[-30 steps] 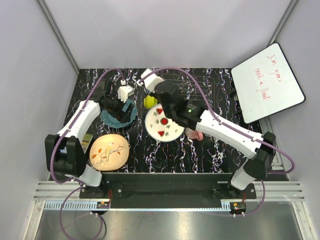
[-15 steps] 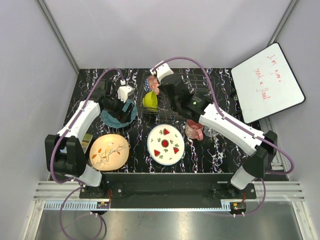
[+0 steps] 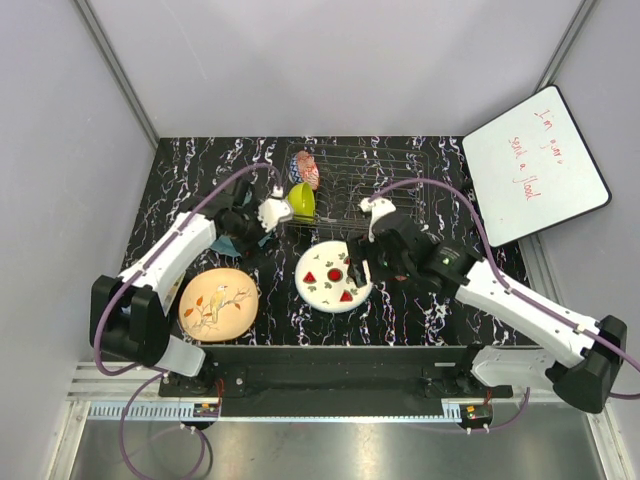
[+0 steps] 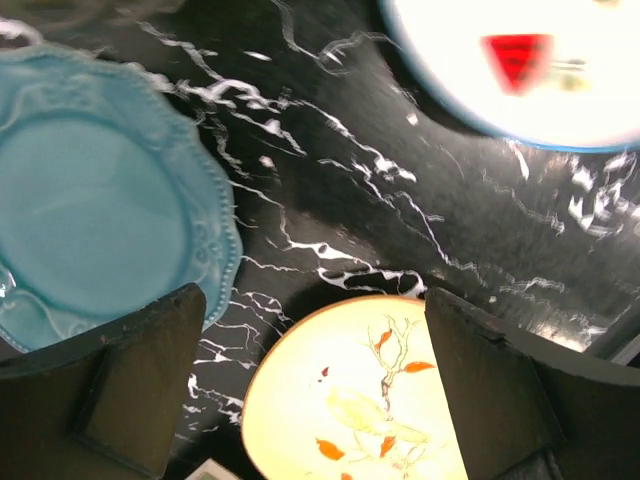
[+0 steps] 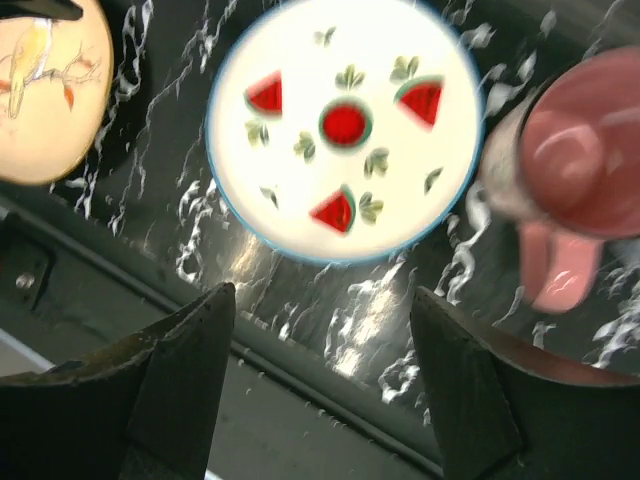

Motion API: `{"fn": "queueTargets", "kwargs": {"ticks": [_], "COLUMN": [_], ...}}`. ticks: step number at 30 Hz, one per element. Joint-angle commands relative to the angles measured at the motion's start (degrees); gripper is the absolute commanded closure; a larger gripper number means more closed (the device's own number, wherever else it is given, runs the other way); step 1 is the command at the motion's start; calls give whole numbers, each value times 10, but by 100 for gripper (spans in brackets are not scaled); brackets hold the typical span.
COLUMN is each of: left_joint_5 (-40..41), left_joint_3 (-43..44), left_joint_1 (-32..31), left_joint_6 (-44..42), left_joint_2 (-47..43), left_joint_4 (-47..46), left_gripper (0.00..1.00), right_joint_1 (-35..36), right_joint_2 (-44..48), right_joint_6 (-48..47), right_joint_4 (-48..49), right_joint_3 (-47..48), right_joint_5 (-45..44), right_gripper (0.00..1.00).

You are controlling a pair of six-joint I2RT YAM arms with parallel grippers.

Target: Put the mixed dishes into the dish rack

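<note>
The dish rack [image 3: 385, 172] stands at the back of the table, with the red patterned bowl [image 3: 305, 168] and the lime-yellow bowl [image 3: 300, 200] on edge at its left end. In front of it lies the white plate with red slices [image 3: 333, 276] [image 5: 345, 125]. The peach floral plate [image 3: 218, 304] [image 4: 365, 400] lies front left. Most of the teal plate [image 4: 95, 200] is hidden under the left arm in the top view. The pink mug [image 5: 575, 170] stands right of the white plate. My left gripper [image 3: 245, 235] [image 4: 312, 310] hangs open and empty above the table between the teal and peach plates. My right gripper [image 3: 355, 265] [image 5: 322, 295] is open and empty over the white plate's near right edge.
A white board with red writing [image 3: 535, 165] leans at the back right. Grey walls close in the left and the back of the table. The metal base rail [image 5: 300, 400] runs along the table's near edge.
My right gripper has opened, left the lime-yellow bowl in the rack and drawn back over the white plate. My left gripper has moved toward the front, off the teal plate.
</note>
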State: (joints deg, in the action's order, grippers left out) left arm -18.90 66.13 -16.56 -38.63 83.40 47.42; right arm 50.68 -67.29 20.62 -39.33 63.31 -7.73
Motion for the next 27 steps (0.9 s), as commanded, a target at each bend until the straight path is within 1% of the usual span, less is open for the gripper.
{"fn": "queueTargets", "kwargs": {"ticks": [1, 3, 5, 8, 9, 12, 18, 20, 27], "left_joint_5": [68, 74, 81, 87, 88, 84, 112, 114, 99], "left_joint_3": [-14, -12, -12, -12, -11, -15, -44, -35, 0], "left_joint_1": [-51, -75, -101, -126, -130, -132, -132, -132, -132], "left_joint_6": [-60, -54, -41, -15, -8, 14, 39, 44, 73], "left_joint_2": [-16, -2, 11, 36, 46, 76, 134, 158, 186], "left_joint_4": [3, 1, -3, -27, -31, -56, -126, -137, -144], "left_gripper": [5, 5, 5, 5, 5, 5, 5, 5, 6], "right_joint_1": [-1, -1, -1, -1, -1, -1, -1, -1, -1], "right_joint_2": [31, 49, 55, 35, 15, -32, -84, -101, -131], "right_joint_6": [95, 110, 117, 102, 97, 73, 49, 47, 46], "right_joint_4": [9, 30, 60, 90, 96, 103, 137, 140, 168], "right_joint_3": [-78, -122, -145, -164, -165, -154, -144, -137, -137], "right_joint_5": [75, 76, 76, 67, 61, 39, 13, 7, 1], "right_gripper": [21, 22, 22, 23, 23, 23, 24, 24, 27]}}
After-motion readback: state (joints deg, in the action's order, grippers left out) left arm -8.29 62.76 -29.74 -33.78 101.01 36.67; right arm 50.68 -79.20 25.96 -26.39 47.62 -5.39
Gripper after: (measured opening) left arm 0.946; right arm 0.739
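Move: The watermelon plate lies flat between my hands, about 17 cm to the right of my left hand, 4 cm nearer me and 11 cm below. The teal plate is some 7 cm ahead and 4 cm left of that hand, the cream plate about 9 cm back and 8 cm left. From my right hand the watermelon plate is roughly 4 cm ahead, 5 cm left and 19 cm down, the pink mug 8 cm ahead and 8 cm right. With both grippers staying open, I bring my hands down at opposite sides of the watermelon plate. My left hand sweeps right and slightly back, then sinks about 10 cm until a fingertip is beside the left rim; my right drops some 14 cm towards the right-hand part, first drawing back, then easing forward again, its fingers tipping about 15 degrees steeper. ##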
